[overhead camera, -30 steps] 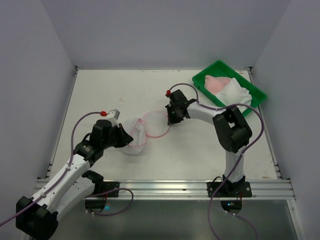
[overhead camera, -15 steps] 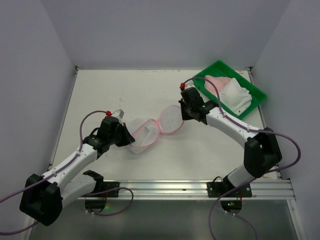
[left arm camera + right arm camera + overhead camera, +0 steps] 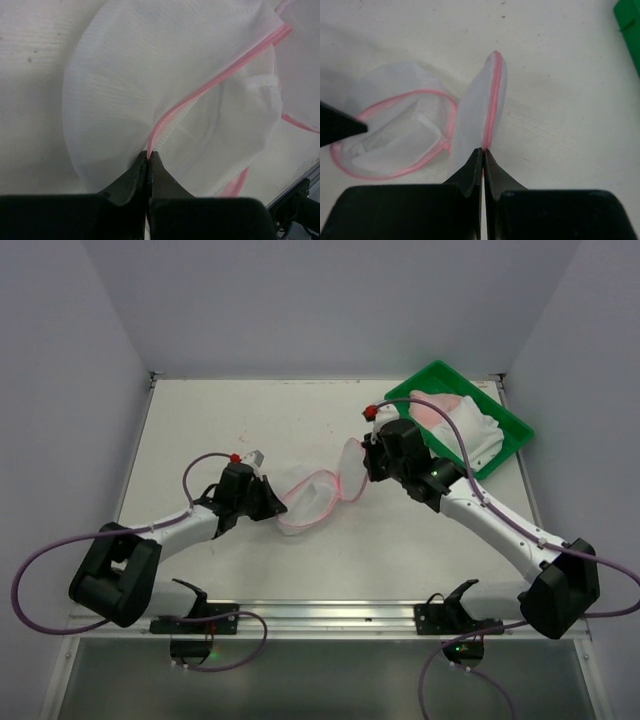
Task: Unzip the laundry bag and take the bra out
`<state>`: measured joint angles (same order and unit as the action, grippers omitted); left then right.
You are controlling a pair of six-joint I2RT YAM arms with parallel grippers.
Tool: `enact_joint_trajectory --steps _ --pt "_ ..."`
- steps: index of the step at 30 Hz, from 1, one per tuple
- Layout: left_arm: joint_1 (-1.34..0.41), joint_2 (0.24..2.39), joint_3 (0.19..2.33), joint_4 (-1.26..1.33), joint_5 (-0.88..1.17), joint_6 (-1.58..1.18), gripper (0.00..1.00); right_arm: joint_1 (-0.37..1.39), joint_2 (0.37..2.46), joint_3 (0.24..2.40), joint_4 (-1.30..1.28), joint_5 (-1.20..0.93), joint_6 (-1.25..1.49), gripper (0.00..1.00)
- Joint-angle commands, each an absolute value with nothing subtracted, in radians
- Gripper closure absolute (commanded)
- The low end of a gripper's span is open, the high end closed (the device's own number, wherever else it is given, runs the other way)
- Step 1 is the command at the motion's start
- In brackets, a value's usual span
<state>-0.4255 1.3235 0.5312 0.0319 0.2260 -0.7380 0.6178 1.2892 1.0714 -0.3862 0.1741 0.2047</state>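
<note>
The laundry bag [image 3: 305, 495] lies flattened on the table between the arms, white mesh with pink zip trim, its mouth open. My left gripper [image 3: 272, 508] is shut on the pink rim at the bag's left end [image 3: 149, 155]. My right gripper [image 3: 368, 468] is shut on the pink edge of the round lid flap [image 3: 487, 105] and holds it up on edge [image 3: 483, 150]. Inside the bag [image 3: 400, 130] I see only folded white mesh. Pale pink cloth [image 3: 438, 408] lies in the tray; whether it is the bra I cannot tell.
A green plastic tray [image 3: 440, 368] sits at the back right, holding the pink cloth and a white cloth [image 3: 472, 430]; its corner shows in the right wrist view [image 3: 630, 25]. Grey walls close in the table on three sides.
My left arm has stretched toward the table's middle; my right gripper has risen and moved right. The bag has shifted right and away from the bases, and the lid flap has gone from lying flat to standing on edge.
</note>
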Motion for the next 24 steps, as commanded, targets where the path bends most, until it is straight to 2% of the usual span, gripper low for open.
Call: enact_joint_trajectory --steps 1,7,17,24 --pt "-0.419 1.382 0.572 0.173 0.256 -0.739 1.0 0.66 1.31 1.077 -0.287 0.054 0.12 1.0" --pt "-0.419 1.449 0.577 0.207 0.258 -0.733 1.0 0.701 1.376 1.117 -0.206 -0.173 0.109 1.0" --pt "-0.417 1.486 0.546 0.259 0.258 -0.739 1.0 0.788 1.633 1.273 -0.141 -0.518 0.202 1.0" --pt "-0.417 1.44 0.519 0.25 0.241 -0.741 1.0 0.79 1.816 1.302 -0.084 -0.621 0.239 1.0"
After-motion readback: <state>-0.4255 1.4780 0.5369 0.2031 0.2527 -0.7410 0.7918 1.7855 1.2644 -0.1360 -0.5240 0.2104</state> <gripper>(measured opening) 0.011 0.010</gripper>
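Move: The right hand already holds the free edge of the laundry bag's lid flap. The bag's open mouth lies about 14 cm to its left, 3 cm back and some 16 cm lower. The mouth's left end, in the left fingers, is about 23 cm left and 6 cm back. The flap's hinge is only 5 cm left and 4 cm back, and the green box 27 cm right and 20 cm ahead. From the left hand the mouth's middle is about 8 cm right and 2 cm ahead. Leftward in one quick sweep of about 20 cm, the right hand carries the pinched flap edge across the bag's mouth towards the left hand, drawing back 6 cm and dipping mostly at the end, while the wrist turns counter-clockwise some 40 degrees and tips down. The left fingers keep the rim pinched and ease slightly down, forward and right. ##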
